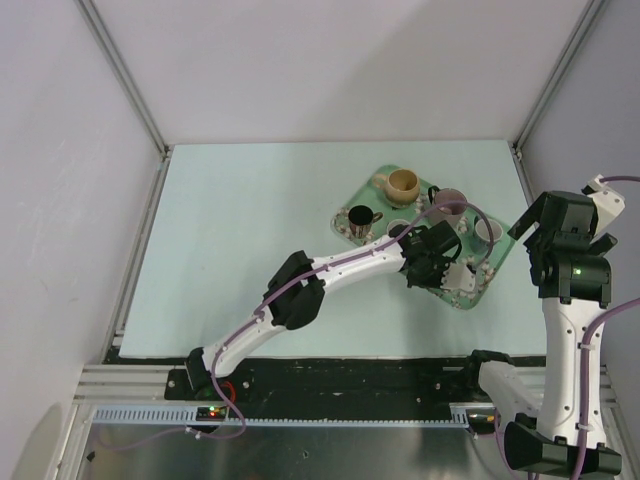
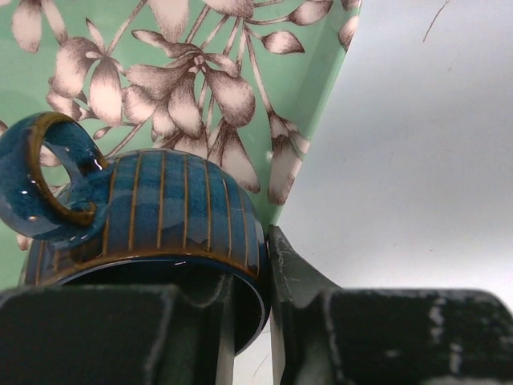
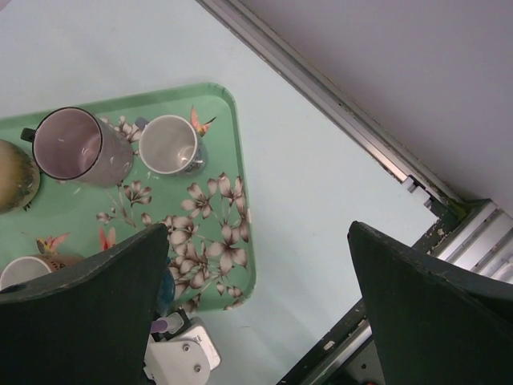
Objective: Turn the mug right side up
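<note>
The tan mug (image 1: 403, 183) stands at the far side of the green flowered tray (image 1: 503, 258) with its mouth up; the right wrist view shows only a sliver of it (image 3: 11, 175). My left gripper (image 1: 436, 262) (image 2: 255, 265) is over the tray's near right part. It is shut on the wall of a dark blue striped mug (image 2: 172, 210), one finger inside the rim and one outside. That mug's handle points left and its side faces the wrist camera. My right gripper (image 1: 545, 235) (image 3: 256, 241) hangs open and empty above the table, right of the tray.
The tray (image 3: 239, 265) also carries a mauve mug (image 1: 450, 203) (image 3: 76, 144), a white mug (image 1: 487, 231) (image 3: 168, 143), a dark mug (image 1: 358, 220) at its left end and a small white cup (image 3: 18, 271). The enclosure's frame post (image 1: 545, 95) stands behind the right arm.
</note>
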`<act>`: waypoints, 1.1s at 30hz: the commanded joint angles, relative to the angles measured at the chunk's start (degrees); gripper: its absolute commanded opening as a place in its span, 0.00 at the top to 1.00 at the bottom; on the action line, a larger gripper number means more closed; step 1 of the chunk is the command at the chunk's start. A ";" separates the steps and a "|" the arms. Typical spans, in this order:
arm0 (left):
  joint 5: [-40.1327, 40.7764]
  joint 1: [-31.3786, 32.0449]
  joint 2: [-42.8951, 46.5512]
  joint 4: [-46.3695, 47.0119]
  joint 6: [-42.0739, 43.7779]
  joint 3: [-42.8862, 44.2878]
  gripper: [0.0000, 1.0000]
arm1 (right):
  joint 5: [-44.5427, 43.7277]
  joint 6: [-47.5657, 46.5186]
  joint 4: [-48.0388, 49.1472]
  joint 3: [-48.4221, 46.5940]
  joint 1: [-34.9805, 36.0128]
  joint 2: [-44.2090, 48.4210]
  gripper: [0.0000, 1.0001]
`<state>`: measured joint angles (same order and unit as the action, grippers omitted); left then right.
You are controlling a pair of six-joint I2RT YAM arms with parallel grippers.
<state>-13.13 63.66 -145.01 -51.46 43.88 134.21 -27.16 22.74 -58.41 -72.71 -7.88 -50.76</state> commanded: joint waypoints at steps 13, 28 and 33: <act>3.55 -0.49 2.15 4.38 0.74 5.30 0.30 | 0.33 -1.56 2.41 0.13 0.74 0.69 0.01; 1.74 -1.81 27.44 4.37 -2.24 -4.50 0.11 | 8.31 -8.03 8.23 -0.35 0.66 2.54 0.01; 7.15 -8.33 38.42 5.14 -14.71 -14.49 0.11 | 18.58 -10.87 11.41 0.45 1.90 3.49 0.00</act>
<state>-11.05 61.30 -114.50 -47.35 40.18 125.29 -17.23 15.55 -52.18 -72.23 -7.03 -48.49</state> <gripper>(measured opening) 0.888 0.993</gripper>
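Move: The blue mug is already in the left gripper, its back wall pinched at the rim; the mug's middle is about 4 cm ahead of that hand, roughly 1 cm lower and level sideways. From the left hand the salmon mug stands some 12 cm ahead and 8 cm left, the white mug about 12 cm ahead and 13 cm right, the mauve mug 18 cm ahead and 4 cm right. From the right hand the blue mug is some 22 cm left, 6 cm ahead and 26 cm below. Open the left gripper from its pinch on the blue mug's rim to nearly full width, easing the hand about 2 cm forward and to the right as the fingers part. Then lift it clear, some 24 cm up and quickening, drifting left late in the rise while the wrist tilts about 25 degrees, fingertips swinging to the right. Late on, ease the open right gripper a few centimetres left, forward and up. ##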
